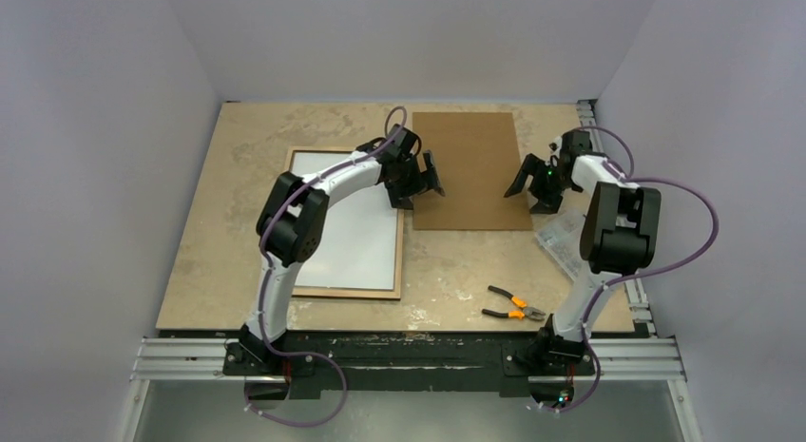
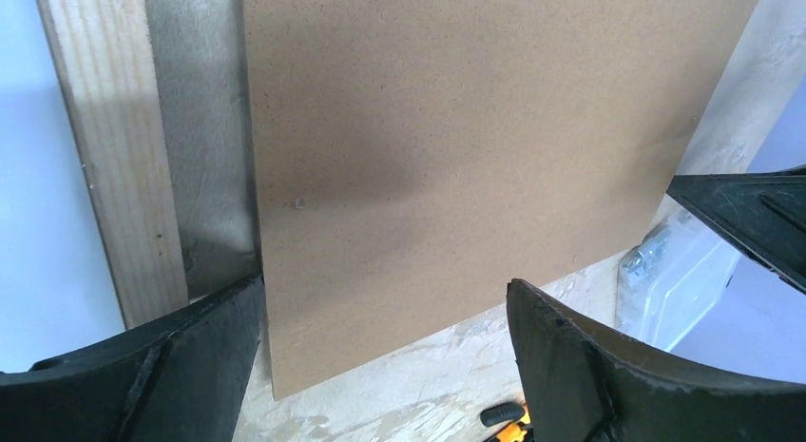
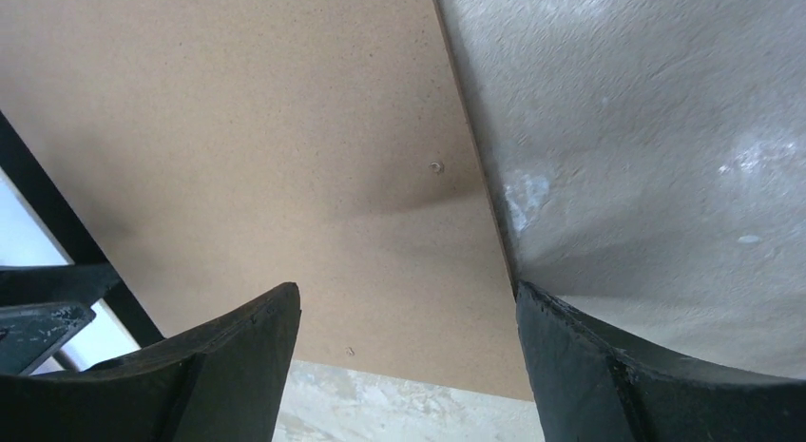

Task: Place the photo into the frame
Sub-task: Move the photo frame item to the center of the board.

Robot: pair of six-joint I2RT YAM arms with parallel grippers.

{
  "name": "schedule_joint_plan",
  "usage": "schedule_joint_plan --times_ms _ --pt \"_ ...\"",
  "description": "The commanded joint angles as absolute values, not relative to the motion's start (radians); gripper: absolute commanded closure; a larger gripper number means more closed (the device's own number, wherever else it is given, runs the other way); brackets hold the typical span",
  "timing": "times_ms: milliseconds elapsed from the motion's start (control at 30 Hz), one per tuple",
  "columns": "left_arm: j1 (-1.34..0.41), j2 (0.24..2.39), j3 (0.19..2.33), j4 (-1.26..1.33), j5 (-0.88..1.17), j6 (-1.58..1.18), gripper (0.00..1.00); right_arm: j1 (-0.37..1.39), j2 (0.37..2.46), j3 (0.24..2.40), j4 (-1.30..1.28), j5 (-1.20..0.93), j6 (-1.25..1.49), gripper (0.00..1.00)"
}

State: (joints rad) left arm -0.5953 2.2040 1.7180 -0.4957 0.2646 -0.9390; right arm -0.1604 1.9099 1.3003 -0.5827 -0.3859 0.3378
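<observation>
The frame lies back-up at the left of the table, its light wood rail showing. Inside its rails lies the photo, plain white side up; its printed side is hidden. A brown backing board lies flat to the right of the frame. My left gripper hovers open over the board's left edge, its jaws spread with nothing between them. My right gripper hovers open over the board's right edge, also holding nothing. The two grippers face each other across the board.
Orange-handled pliers lie near the table's front edge, right of centre. A clear plastic packet of small hardware sits by the right arm, near the table's right edge. Walls close in on the left, back and right.
</observation>
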Motion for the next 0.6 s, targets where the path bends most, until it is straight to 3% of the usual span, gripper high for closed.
schedule_joint_plan --times_ms 0,333,567 --pt "-0.623 2.079 1.737 -0.411 0.365 -0.935 0.08 -0.124 1.824 1.286 -0.641 -0.594 0.371 0.19" --pt "-0.623 1.939 1.713 -0.552 0.320 -0.871 0.08 -0.065 1.727 1.203 -0.632 -0.645 0.385 0.20" --pt "-0.623 1.780 1.500 -0.632 0.215 -0.852 0.08 0.044 1.659 1.111 -0.590 -0.634 0.420 0.20"
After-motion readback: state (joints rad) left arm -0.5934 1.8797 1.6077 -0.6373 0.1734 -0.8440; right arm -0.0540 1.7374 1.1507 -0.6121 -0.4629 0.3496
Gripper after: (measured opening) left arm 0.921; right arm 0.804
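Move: Both hands already hold the brown backboard between them by its left and right edges, with its middle about 13 cm right and 5 cm ahead of the left hand. The wooden frame's middle lies some 19 cm left and 8 cm back of the left hand, slightly below it, and about 46 cm left and 6 cm back of the right hand. The clear box sits about 11 cm right and 10 cm back of the right hand. Clamping the backboard, the left hand lifts about 9 cm, the right barely, both drawing left and back framewards. ##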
